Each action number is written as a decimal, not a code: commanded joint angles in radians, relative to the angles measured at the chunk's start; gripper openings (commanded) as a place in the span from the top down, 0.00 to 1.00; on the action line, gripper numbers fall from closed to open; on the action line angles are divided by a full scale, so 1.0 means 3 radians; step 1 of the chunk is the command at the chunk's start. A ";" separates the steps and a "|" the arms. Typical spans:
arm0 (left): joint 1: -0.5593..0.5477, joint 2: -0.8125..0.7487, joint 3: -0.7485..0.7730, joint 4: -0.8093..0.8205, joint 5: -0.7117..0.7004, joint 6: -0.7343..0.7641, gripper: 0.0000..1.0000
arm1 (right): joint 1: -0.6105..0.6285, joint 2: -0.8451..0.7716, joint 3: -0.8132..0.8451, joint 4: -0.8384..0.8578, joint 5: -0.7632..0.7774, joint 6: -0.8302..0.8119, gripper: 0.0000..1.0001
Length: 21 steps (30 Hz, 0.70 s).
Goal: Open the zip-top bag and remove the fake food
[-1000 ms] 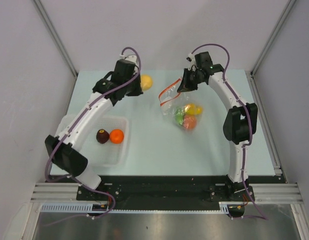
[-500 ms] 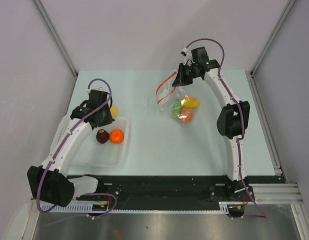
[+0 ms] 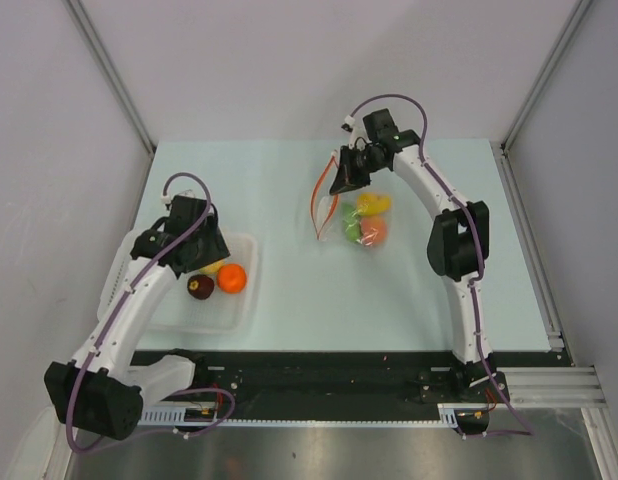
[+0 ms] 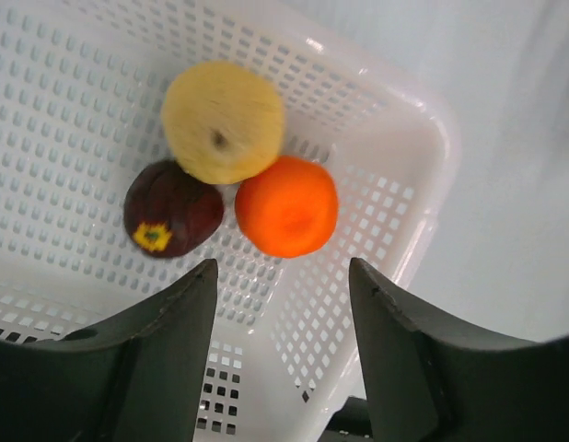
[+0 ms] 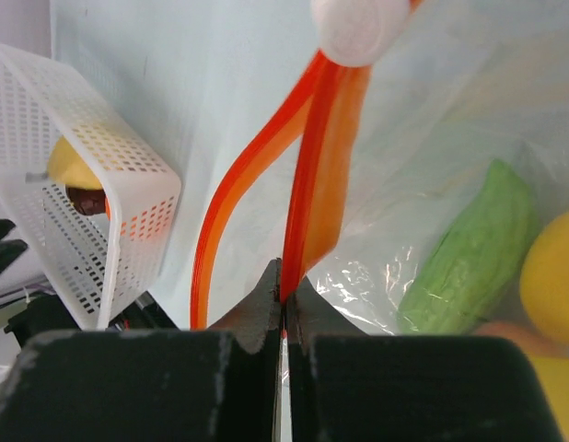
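The zip-top bag (image 3: 351,218) lies at the table's back middle, its mouth open. My right gripper (image 3: 341,180) is shut on one side of its red-orange zip strip (image 5: 307,175) and holds that edge up. Fake food stays inside: a green piece (image 5: 473,244), a yellow one (image 5: 553,267) and an orange-peach one (image 3: 375,232). My left gripper (image 4: 283,267) hangs open above the white mesh basket (image 4: 404,138), nothing between its fingers. Under it lie a pale yellow fruit (image 4: 224,122), an orange fruit (image 4: 286,204) and a dark purple one (image 4: 171,209).
The basket (image 3: 244,300) sits at the table's left near side, under the left arm. Grey walls and metal rails close in the left, right and back. The arm bases stand along the near edge.
The left arm swung from the table's back to over the basket with the yellow fruit, then opened and dropped it in. The right gripper shifted left, still holding the bag's strip.
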 commanded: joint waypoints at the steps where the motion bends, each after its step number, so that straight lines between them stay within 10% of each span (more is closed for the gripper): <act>1: 0.0002 -0.0100 0.0319 0.0096 -0.0027 -0.0033 0.35 | -0.0020 -0.0382 -0.0082 -0.0048 -0.0091 0.0035 1.00; 9: -0.0136 0.0155 0.0309 0.1234 0.1163 0.0014 0.44 | 0.0001 -0.0688 -0.0311 -0.0191 -0.0096 0.0030 1.00; 14: -0.0545 0.0705 0.0599 0.2018 0.1880 -0.0205 0.68 | -0.0015 -0.0812 -0.0496 -0.0237 -0.0116 0.0015 1.00; 21: -0.0883 0.1621 0.1376 0.2153 0.2249 -0.0482 0.82 | -0.0025 -0.1001 -0.0736 -0.0217 -0.0090 0.0152 1.00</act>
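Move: The left hand has already let go of the yellow food over the tray. The bag mouth, its goal, is about 21 cm ahead, 25 to its right and 7 below, with the green food inside at some 22 ahead, 31 right, 13 below; in the tray, the orange fruit is 6 ahead, 4 right, 14 below. The right hand, pinching the bag's edge, has the mouth level with it, 3 cm left and 7 below. Still pinching the red edge of the bag, the right hand draws it back about 5 cm and lifts it some 4 cm. Meanwhile the empty left hand leaves the tray, rising first, then sweeping some 22 cm right and 10 cm forward towards the bag mouth; it climbs about 8 cm in all, swings its fingers clockwise to face the bag, and closes them most of the way. ##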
